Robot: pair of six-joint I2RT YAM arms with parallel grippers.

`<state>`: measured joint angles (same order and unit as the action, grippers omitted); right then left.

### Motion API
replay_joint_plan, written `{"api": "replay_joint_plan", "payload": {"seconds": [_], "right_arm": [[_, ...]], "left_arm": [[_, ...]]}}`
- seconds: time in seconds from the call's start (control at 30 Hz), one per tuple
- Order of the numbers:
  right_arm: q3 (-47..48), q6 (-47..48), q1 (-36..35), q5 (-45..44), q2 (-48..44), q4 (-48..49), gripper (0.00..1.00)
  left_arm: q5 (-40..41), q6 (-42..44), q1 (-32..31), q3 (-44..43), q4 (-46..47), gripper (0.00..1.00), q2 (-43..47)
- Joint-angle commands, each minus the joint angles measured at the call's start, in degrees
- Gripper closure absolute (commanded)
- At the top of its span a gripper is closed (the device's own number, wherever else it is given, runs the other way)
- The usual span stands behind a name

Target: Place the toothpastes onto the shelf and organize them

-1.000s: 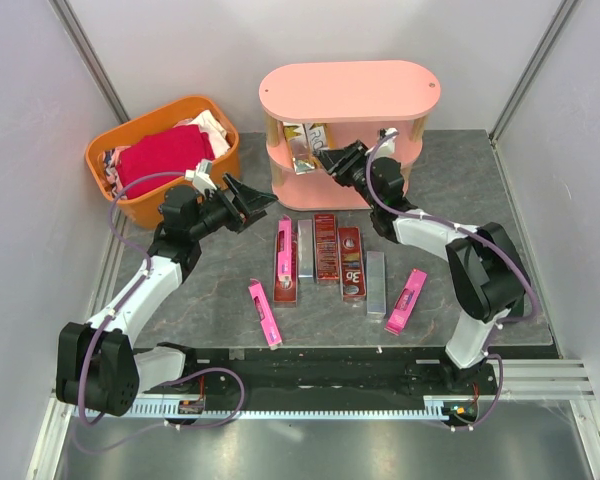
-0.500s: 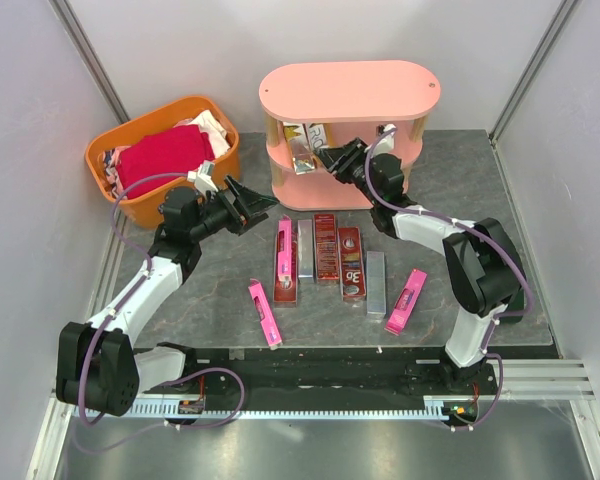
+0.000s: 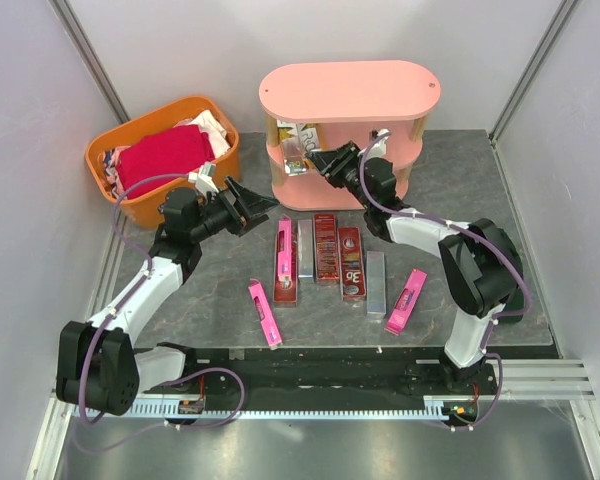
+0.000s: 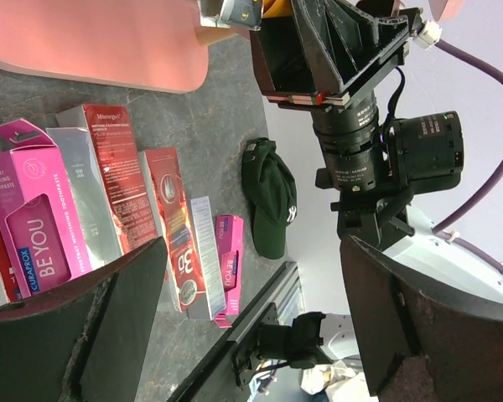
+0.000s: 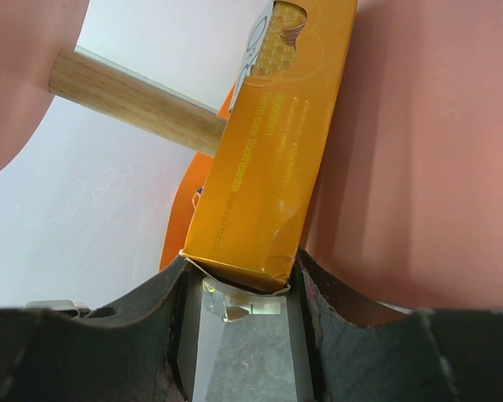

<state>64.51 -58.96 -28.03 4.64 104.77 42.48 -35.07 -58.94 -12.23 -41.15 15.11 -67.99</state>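
The pink shelf [image 3: 345,92] stands at the back of the table. My right gripper [image 3: 320,160] reaches between its tiers, shut on a yellow-gold toothpaste carton [image 5: 268,151] that points further in beside a wooden post [image 5: 134,100]. In the right wrist view the right gripper [image 5: 239,280] pinches the carton's near end. Several toothpastes lie in a row on the table: dark red [image 3: 326,246], red "3D" [image 3: 351,263], silver [image 3: 376,283], pink [image 3: 406,300] and another pink [image 3: 265,312]. My left gripper [image 3: 260,203] hovers open and empty left of the shelf, above the row's end.
An orange basket [image 3: 130,195] holding a red cloth [image 3: 165,155] stands at the back left, close behind the left arm. Grey walls enclose the table on three sides. The right arm [image 4: 360,126] fills the far side of the left wrist view.
My right gripper has moved only slightly leftward between the shelf tiers, carrying the yellow-gold carton. The left arm has hardly moved.
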Motion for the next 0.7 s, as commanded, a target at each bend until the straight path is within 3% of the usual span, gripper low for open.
{"api": "replay_joint_plan", "payload": {"seconds": [0.0,0.1,0.37,0.67], "right_arm": [[-1.6,-4.7,-1.5,0.1,0.2,-1.3,0.82],[-1.9,-6.5,-1.5,0.9,0.5,-0.8,0.78],[-2.5,-8.6,-1.7,3.6,0.6,-2.0,0.36],[-1.9,-7.3,-1.6,5.4,0.2,-5.4,0.13]], "left_arm": [[-1.4,1.5,0.3,0.3,2.5,0.09,-0.7],[-1.6,1.4,0.3,0.4,2.6,0.09,-0.7],[-2.1,0.9,0.3,0.5,3.3,0.10,-1.3],[-2.7,0.5,0.3,0.9,4.0,0.10,-1.7]]}}
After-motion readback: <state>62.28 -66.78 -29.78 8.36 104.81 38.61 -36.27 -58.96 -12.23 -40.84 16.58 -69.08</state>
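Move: The orange toothpaste, its near end still pinched in my right hand, has its middle about 7 cm ahead and 2 cm left of that hand, level with it. The white-and-gold toothpaste already on the shelf lies some 5 cm ahead and 5 cm left of my right hand; the shelf's left post is roughly 5 cm ahead and 9 cm left. From my left hand the orange toothpaste's middle is about 17 cm ahead and 9 cm right. With my right fingers still shut on the orange toothpaste's near end, I ease barely half a centimetre left towards the box beside it, rolling slightly. Then I open the fingers wide and let the box go, slipping back, left and increasingly down off its end, about 3 cm down and 2 cm each other way, tipping the hand some 10 degrees downward. ##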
